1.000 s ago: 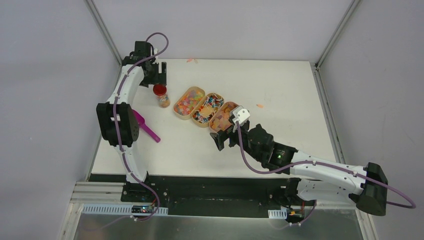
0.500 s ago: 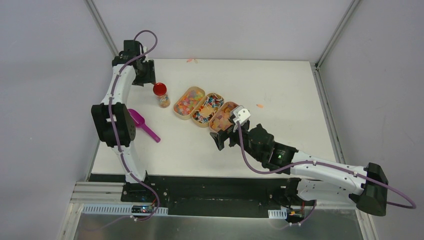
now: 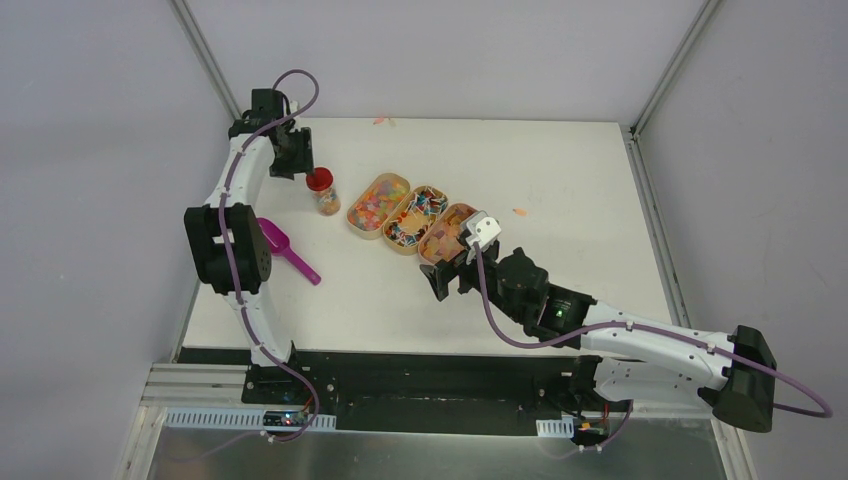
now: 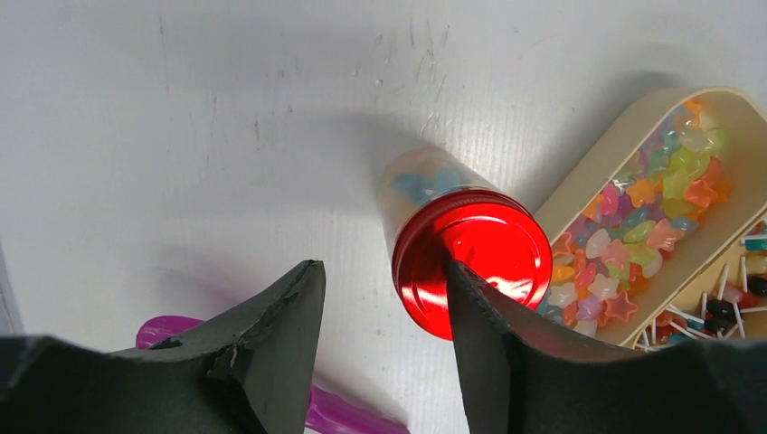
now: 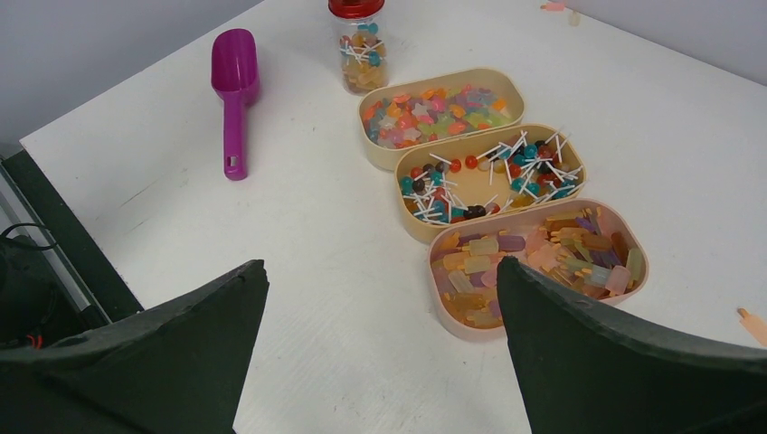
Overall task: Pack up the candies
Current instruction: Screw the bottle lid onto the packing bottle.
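A clear jar with a red lid stands upright left of three oval trays and holds some candies. The candies fill the trays: bright star bits, stick sweets with red and dark heads, and orange-yellow gummies. My left gripper hovers just behind and left of the jar. In the left wrist view its jaws stand partly apart over bare table, and the right finger overlaps the red lid. My right gripper is wide open near the pink tray, holding nothing.
A magenta scoop lies on the table's left side, near the left arm's elbow. Loose candy bits lie at the far edge and right of the trays. The frame posts and side walls stand close to the table edges.
The left gripper drew back from over the jar towards the far left corner, then came partly back beside it, with its jaws narrower. The right arm stayed still.
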Controlling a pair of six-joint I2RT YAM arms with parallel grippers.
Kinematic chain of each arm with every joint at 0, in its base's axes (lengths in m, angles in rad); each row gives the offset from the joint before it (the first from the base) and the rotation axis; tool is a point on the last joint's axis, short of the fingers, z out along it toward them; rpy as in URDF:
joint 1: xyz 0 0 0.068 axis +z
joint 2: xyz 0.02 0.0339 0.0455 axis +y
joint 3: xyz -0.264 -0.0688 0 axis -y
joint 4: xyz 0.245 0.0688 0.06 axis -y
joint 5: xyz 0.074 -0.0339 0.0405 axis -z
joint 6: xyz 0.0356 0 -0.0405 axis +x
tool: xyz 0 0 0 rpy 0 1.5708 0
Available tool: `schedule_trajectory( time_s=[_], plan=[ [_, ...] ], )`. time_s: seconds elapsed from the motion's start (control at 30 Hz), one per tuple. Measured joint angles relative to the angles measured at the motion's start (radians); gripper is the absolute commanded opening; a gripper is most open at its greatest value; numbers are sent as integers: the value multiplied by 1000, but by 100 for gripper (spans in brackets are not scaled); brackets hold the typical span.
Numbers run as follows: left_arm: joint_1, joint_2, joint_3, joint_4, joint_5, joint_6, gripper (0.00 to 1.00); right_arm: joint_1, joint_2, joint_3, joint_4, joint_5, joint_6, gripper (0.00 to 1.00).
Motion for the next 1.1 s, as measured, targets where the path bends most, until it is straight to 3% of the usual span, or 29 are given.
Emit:
schedule_trajectory(
  time_s=[0.17,0.47,0.7,1.1],
  plan=[
    [0,0,-9,32,18,-2,50,0,-3,0,0,0,-1,100],
    [0,0,-13,43,52,-3,64,0,-11,0,5,-3,-1,100],
    [-2,0,-13,38,68,-3,69,-6,-11,0,15,-3,-2,100],
    [-107,-9,-27,38,-19,10,84,-10,-11,0,33,-24,-2,100]
  ],
)
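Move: The red lid on the packing bottle lies about 4 cm to the right of the left hand, roughly level fore-and-aft and some 2 cm lower. The box of star candies is about 12 cm farther right than the lid, with the lollipop box some 8 cm beyond it and 2 cm nearer the base. The purple scoop lies about 10 cm back and 5 cm left of the left hand. From the right hand, the lid is roughly 26 cm ahead, 26 cm left and 11 cm lower. Open the left gripper from about half to nearly full and carry it level to the right, some 4.5 cm in all: ease across slowly at first while the fingers spread, then go faster until they straddle the red lid. Keep them pointing forward and down, with only a slight clockwise turn. End with the left fingertip close against the lid's left rim and the right one clear beyond it. ##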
